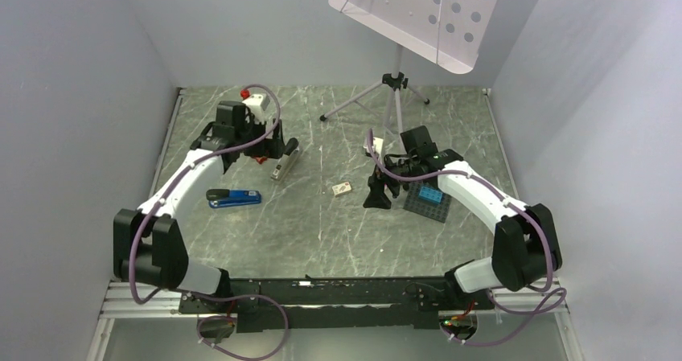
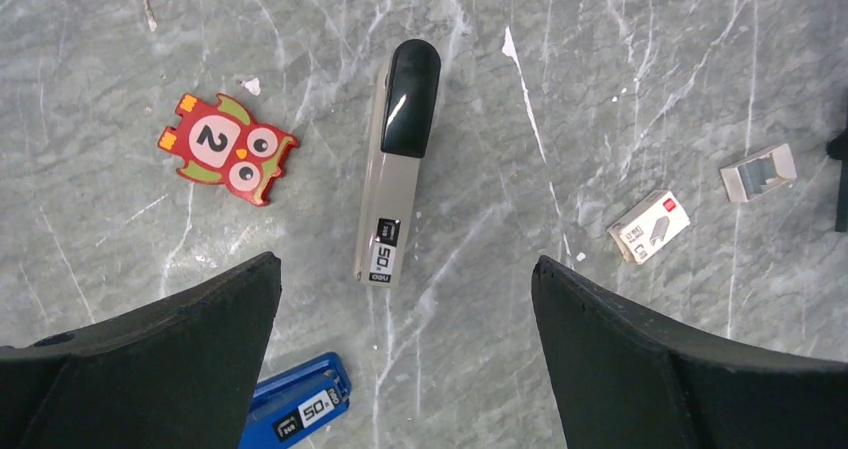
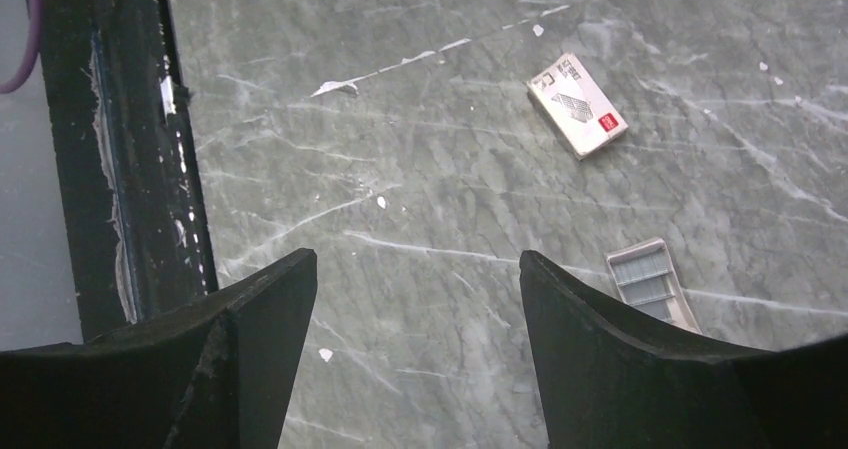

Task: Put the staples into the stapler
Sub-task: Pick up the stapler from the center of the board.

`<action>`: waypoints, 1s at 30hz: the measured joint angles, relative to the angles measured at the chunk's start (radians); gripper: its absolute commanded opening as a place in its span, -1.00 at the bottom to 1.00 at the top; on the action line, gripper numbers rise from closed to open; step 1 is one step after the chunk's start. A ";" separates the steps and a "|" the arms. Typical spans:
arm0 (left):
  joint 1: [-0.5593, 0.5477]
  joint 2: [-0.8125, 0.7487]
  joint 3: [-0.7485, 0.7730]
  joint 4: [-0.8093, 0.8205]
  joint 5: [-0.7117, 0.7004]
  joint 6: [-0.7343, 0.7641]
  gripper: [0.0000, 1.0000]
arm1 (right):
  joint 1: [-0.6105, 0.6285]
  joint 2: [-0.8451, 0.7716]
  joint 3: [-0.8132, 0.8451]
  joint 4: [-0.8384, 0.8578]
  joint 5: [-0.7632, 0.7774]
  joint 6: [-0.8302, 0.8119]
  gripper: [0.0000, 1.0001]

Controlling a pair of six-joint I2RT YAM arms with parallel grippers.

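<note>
The staples are a silver-grey block lying in a small open tray on the table, just right of my right gripper, which is open and holds nothing. The left wrist view shows the same tray of staples at far right. A grey stapler with a black top lies closed ahead of my open, empty left gripper. A blue stapler lies by the left finger. From above, the grey stapler sits beside the left gripper, and the right gripper hangs low over the table.
A white staple box lies between the arms. A red owl number tile lies left of the grey stapler. A dark baseplate carries a blue brick by the right arm. A tripod stands at the back.
</note>
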 measured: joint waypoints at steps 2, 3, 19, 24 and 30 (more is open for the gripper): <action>0.000 0.041 0.041 -0.028 0.007 0.023 0.99 | 0.000 0.014 0.002 -0.001 0.014 0.004 0.53; 0.000 0.064 0.060 -0.042 0.013 0.032 0.99 | 0.000 0.021 0.004 -0.001 0.019 0.011 0.52; -0.030 0.463 0.417 -0.224 -0.022 0.105 0.67 | 0.000 0.067 0.067 -0.017 0.061 0.055 0.48; -0.053 0.545 0.486 -0.265 -0.024 0.110 0.59 | 0.000 0.067 0.067 -0.020 0.065 0.055 0.48; -0.066 0.620 0.519 -0.295 -0.027 0.143 0.23 | 0.000 0.067 0.067 -0.023 0.065 0.055 0.48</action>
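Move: Below and ahead of the left hand lies the grey stapler with the black handle, some 6 cm forward, 4 cm to the right and about 14 cm down. Beside it, roughly 9 cm to its left and 3 cm farther out, is the red owl block; the blue stapler sits about 7 cm back and 13 cm left of the hand, the staples box about 4 cm back and 21 cm right. From the right hand the grey stapler is roughly 17 cm ahead, 29 cm left and 11 cm lower. Sinking about 10 cm in all, the left hand swings forward some 6 cm and a little to the right towards the grey stapler, then drops almost straight over its black handle. The wrist tips the fingers about 20 degrees further down with a slight clockwise turn, while they narrow from wide open to about two thirds, without touching the stapler yet. ##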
